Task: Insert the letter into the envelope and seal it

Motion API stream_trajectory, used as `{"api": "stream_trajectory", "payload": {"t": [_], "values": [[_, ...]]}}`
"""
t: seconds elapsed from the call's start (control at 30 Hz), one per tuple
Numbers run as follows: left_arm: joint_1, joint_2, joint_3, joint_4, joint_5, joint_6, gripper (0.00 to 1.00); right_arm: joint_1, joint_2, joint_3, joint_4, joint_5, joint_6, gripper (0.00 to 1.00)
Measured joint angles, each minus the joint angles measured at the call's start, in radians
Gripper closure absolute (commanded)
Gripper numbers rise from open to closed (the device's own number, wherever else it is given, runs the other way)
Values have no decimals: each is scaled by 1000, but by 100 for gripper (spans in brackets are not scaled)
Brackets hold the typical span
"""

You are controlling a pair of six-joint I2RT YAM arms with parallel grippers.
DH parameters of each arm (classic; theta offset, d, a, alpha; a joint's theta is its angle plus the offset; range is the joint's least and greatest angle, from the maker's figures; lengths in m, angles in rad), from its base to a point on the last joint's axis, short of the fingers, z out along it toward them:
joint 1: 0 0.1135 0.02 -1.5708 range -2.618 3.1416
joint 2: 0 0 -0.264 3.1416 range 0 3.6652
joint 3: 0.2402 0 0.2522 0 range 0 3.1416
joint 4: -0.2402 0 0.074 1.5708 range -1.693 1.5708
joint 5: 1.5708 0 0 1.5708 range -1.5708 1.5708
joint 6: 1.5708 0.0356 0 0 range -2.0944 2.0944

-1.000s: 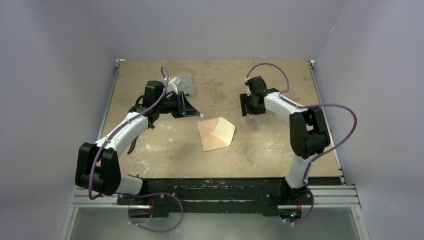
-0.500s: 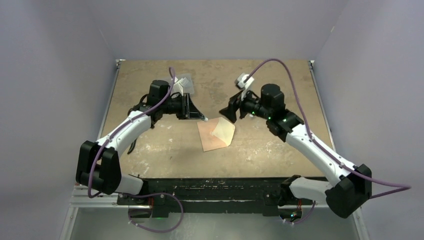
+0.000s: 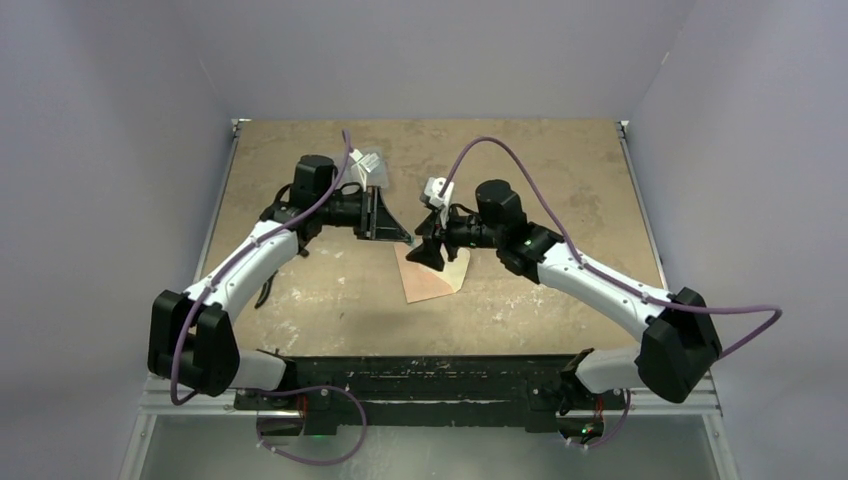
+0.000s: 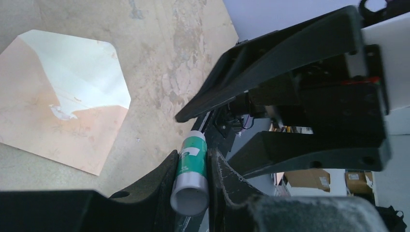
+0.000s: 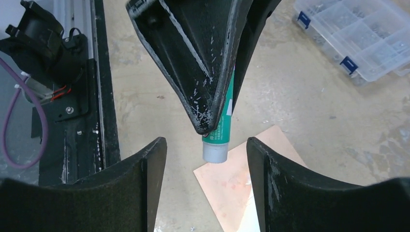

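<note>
The salmon envelope (image 3: 436, 277) lies mid-table with its flap open, cream inner face (image 4: 82, 72) up. The letter is hidden; no separate sheet shows. My left gripper (image 3: 406, 238) is shut on a green-and-white glue stick (image 4: 192, 174), which points toward the envelope's far left corner. My right gripper (image 3: 430, 252) is open and faces the left one, its fingers either side of the stick's white cap (image 5: 215, 151) without touching it. Below the cap, in the right wrist view, lies the envelope (image 5: 251, 183).
A clear plastic compartment box (image 3: 371, 168) sits behind the left gripper at the back of the table, also in the right wrist view as the box (image 5: 358, 38). A black rail (image 3: 440, 378) runs along the near edge. Grey walls enclose the table.
The right arm swung in from the back right to the centre, bringing its open gripper over the envelope and up to the glue stick's cap. The left gripper edged slightly right, still holding the stick.
</note>
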Motion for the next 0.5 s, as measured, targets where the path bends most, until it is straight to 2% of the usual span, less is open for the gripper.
{"api": "stream_trajectory", "payload": {"t": [0.13, 0.27, 0.37, 0.43, 0.5], "values": [[0, -22, 11, -16, 26, 12, 100, 22, 35, 13, -2, 2, -14, 58], [-1, -44, 12, -19, 43, 15, 100, 38, 64, 66, -6, 6, -18, 66], [0, -50, 14, -19, 44, 19, 100, 46, 64, 74, -5, 14, -18, 86], [2, -51, 16, -26, 38, 8, 93, 50, 63, 74, -2, 27, -21, 99], [7, -53, 21, -29, 20, -5, 86, 52, 63, 74, 3, 49, -15, 100]]}}
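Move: The free white end of the glue stick, which my left hand still holds, is about 2 cm to the left of my half-open right fingers, 1 cm ahead and 1 cm below; from my left hand it sticks out some 3 cm to the right, 1 cm ahead and 1 cm down. The envelope lies some 21 cm beneath my right hand, about 3 cm ahead and 1 cm right. The small white cap is roughly 14 cm ahead and 20 cm right, also on the table. I bring my right hand about 2 cm left onto the free end of the glue stick, dipping slightly before easing up, and shut its fingers from well open to nearly closed so they pinch that end. Meanwhile my left hand keeps its grip on the stick and raises it about 2 cm, drifting back a little. ##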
